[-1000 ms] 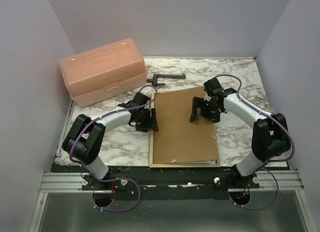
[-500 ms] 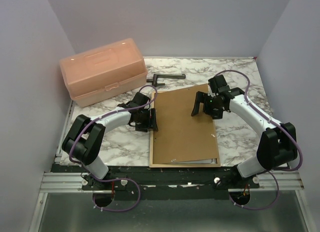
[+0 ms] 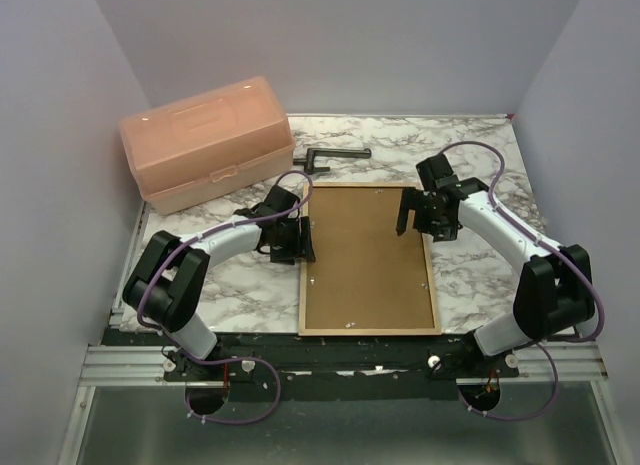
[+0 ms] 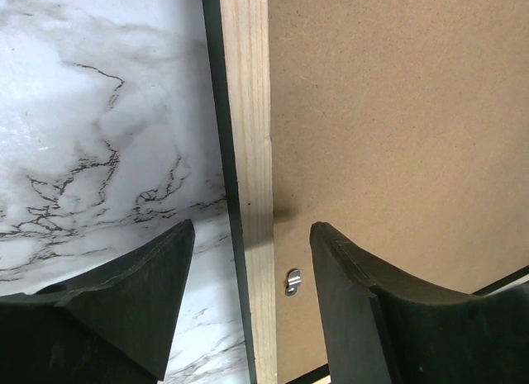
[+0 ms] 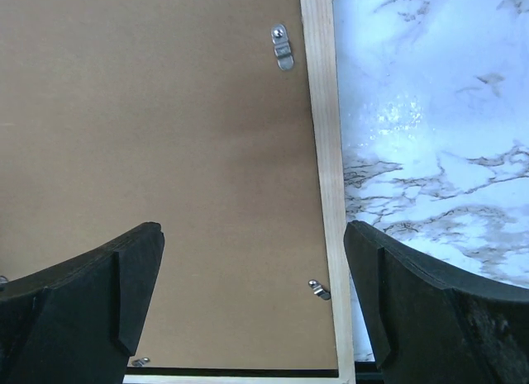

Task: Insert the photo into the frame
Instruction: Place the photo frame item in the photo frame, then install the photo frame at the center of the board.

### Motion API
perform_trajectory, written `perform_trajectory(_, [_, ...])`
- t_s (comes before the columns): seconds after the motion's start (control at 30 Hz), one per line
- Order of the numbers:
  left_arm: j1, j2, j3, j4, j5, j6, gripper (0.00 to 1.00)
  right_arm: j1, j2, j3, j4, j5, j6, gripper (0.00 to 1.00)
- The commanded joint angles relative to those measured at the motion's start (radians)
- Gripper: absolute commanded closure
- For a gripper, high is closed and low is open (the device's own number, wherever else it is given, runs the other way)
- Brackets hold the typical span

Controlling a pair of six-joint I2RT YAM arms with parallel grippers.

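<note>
The frame (image 3: 304,255) lies flat, tan wood face up, in the middle of the table, with the brown backing board (image 3: 365,255) lying inside it. The photo is hidden. My left gripper (image 3: 299,241) is open, its jaws straddling the frame's left rail (image 4: 248,153) with nothing held. My right gripper (image 3: 417,221) is open and empty above the frame's right rail (image 5: 321,153). Small metal tabs (image 5: 283,45) sit along the rails beside the board (image 5: 165,153), and one shows in the left wrist view (image 4: 292,281).
A salmon plastic box (image 3: 207,143) stands at the back left. A black metal tool (image 3: 330,156) lies behind the frame. Marble tabletop (image 3: 470,265) shows on both sides. Grey walls close in the left, back and right.
The backing board, tilted up at its far right a second ago, now lies flat inside the frame. My right gripper let it go and moved right. The left arm has barely moved.
</note>
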Motion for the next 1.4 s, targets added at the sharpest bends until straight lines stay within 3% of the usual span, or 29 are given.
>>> perform_trajectory(0.0, [0.004,0.01,-0.071,-0.043,-0.06,0.012,0.38,-0.033,0.027,-0.056,0.037,-0.008,-0.002,0.0])
perform_trajectory(0.2, [0.004,-0.021,-0.102,0.01,0.012,-0.007,0.38,-0.091,0.071,-0.117,0.083,-0.088,-0.017,0.0])
perform_trajectory(0.7, [0.004,-0.128,-0.252,0.106,0.079,-0.085,0.37,-0.06,0.145,-0.202,0.192,-0.317,-0.024,0.0])
perform_trajectory(1.07, [-0.108,-0.192,-0.219,-0.188,-0.247,-0.19,0.39,-0.019,0.118,-0.224,0.203,-0.313,-0.007,0.0])
perform_trajectory(1.37, [-0.173,-0.115,-0.117,-0.257,-0.344,-0.2,0.43,-0.019,0.121,-0.245,0.21,-0.313,-0.017,0.0])
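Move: My open right hand hovers about 8 cm above the frame's right rail, which lies some 4 cm to my right; the near right clip sits around 10 cm back and 2 cm right, and the backing board's middle about 12 cm left and 3 cm back. My left hand straddles the left rail, 2 cm below it, with the near left clip some 5 cm back and 3 cm right. I lower my wide-open right hand about 7.5 cm and ease it back, swinging right over the rail, then left until the outer finger bears on the rail's outer side and pushes the frame leftward, fingertips tilting back and left. My left hand then slides back some 5.5 cm along the left rail and a little left, still astride it, bringing its inner finger beside the near left clip. ##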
